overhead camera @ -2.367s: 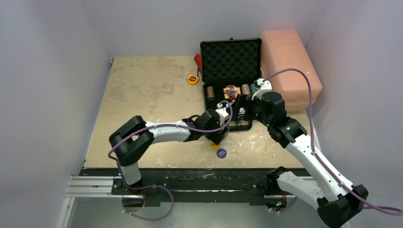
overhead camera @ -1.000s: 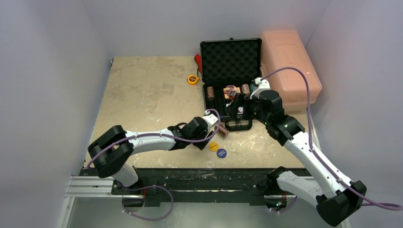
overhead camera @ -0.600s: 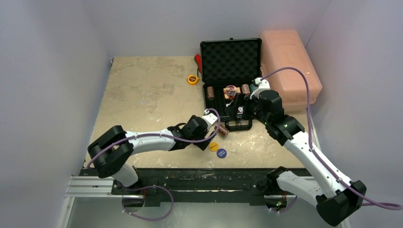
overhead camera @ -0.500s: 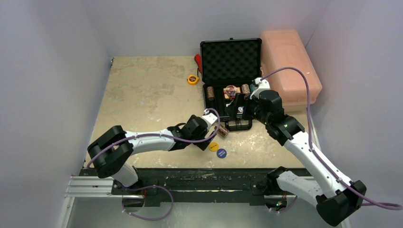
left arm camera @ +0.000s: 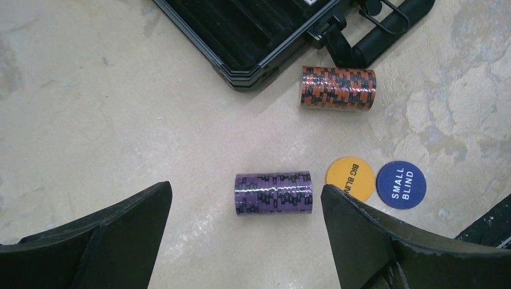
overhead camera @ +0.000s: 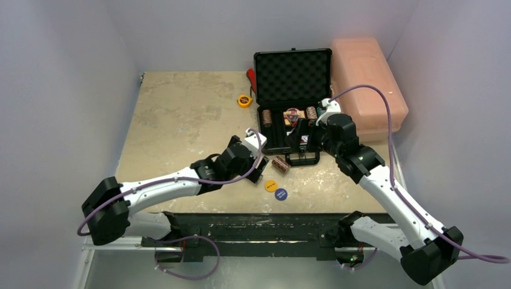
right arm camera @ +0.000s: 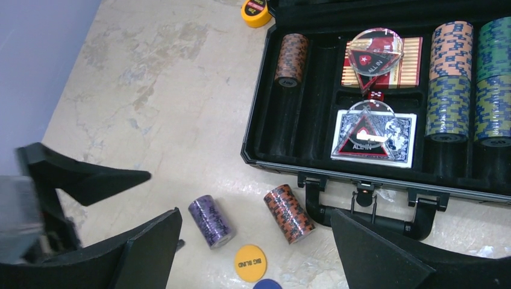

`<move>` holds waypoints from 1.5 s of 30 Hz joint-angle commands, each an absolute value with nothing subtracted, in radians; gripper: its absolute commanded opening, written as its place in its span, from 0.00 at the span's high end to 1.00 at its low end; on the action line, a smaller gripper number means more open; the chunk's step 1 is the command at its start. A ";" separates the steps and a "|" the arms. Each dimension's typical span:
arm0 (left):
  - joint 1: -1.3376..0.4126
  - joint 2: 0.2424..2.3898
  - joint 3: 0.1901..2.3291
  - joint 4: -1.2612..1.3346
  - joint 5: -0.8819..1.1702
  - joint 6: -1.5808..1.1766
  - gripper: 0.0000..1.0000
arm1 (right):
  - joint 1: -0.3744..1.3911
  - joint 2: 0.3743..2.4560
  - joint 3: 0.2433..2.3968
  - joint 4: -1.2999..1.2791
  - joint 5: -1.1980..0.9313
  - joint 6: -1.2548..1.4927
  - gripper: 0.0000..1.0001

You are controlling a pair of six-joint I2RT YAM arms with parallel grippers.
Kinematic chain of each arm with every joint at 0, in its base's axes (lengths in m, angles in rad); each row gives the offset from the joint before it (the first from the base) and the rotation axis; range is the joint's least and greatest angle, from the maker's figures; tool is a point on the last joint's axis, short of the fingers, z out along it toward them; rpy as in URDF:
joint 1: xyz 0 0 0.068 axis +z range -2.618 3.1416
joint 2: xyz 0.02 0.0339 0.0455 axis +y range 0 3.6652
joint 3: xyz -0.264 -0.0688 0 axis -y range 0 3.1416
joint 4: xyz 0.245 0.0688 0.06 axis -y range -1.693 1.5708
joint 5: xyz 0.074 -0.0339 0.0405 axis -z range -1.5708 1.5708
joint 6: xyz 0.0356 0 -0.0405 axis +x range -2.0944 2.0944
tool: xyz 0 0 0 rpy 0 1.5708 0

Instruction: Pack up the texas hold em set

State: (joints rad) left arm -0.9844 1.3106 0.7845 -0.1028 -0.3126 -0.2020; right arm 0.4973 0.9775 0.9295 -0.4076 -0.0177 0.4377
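Note:
The black briefcase (overhead camera: 267, 129) lies open at the back right, its lid upright, with chip stacks (right arm camera: 449, 78) and two card decks (right arm camera: 373, 135) in its slots. In front of it on the table lie a purple chip stack (left arm camera: 274, 193), an orange chip stack (left arm camera: 338, 87), a yellow button (left arm camera: 349, 177) and a blue button (left arm camera: 401, 184). My left gripper (left arm camera: 244, 198) hangs open above the purple stack, its fingers well clear on both sides. Over the case's handle, my right gripper (right arm camera: 256, 217) is open and holds nothing.
A pink plastic box (overhead camera: 367, 84) stands right of the case. A yellow tape measure (overhead camera: 244, 100) and a red tool (overhead camera: 251, 78) lie left of the lid. The buttons sit close to the table's near edge (overhead camera: 241, 212).
The left jaws have spread wider and the left arm has drawn back to the left, away from the orange stack. The right arm has hardly moved.

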 commanded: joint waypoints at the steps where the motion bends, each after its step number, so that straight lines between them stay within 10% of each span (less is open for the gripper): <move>1: -0.990 1.202 0.797 -0.202 -0.407 -0.211 0.05 | 0.499 0.993 0.966 -0.414 -0.009 0.412 0.01; 18: -0.990 0.946 1.180 -0.920 -0.647 -0.372 0.02 | 0.498 1.135 1.006 -0.351 -0.171 0.328 0.01; 45: -0.987 1.016 1.066 -0.987 -0.796 -0.266 0.07 | 0.710 1.475 1.130 -0.376 -0.089 0.281 0.01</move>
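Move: For the right hand, the purple chip roll lies on the table about 13 cm to its left, 3 cm back and 20 cm below. The brown chip roll is 4 cm left and 1 cm ahead of that hand, and the big blind disc 7 cm left and 7 cm back, both at table height. From the open left hand the purple roll is 9 cm down, 1 cm back and 1 cm left. The left hand, already free of the purple chip roll, clears out of the way with fingers open, going some 15 cm to its left and a little back while rising about 16 cm and then sinking part-way again, the wrist turning counter-clockwise and rolling left side up. The right hand comes in towards the same roll, first mostly sinking and then sweeping left past above the brown roll, about 11 cm left and 8 cm down in all, fingers kept wide open as it turns some 20 degrees counter-clockwise and tips further down. ##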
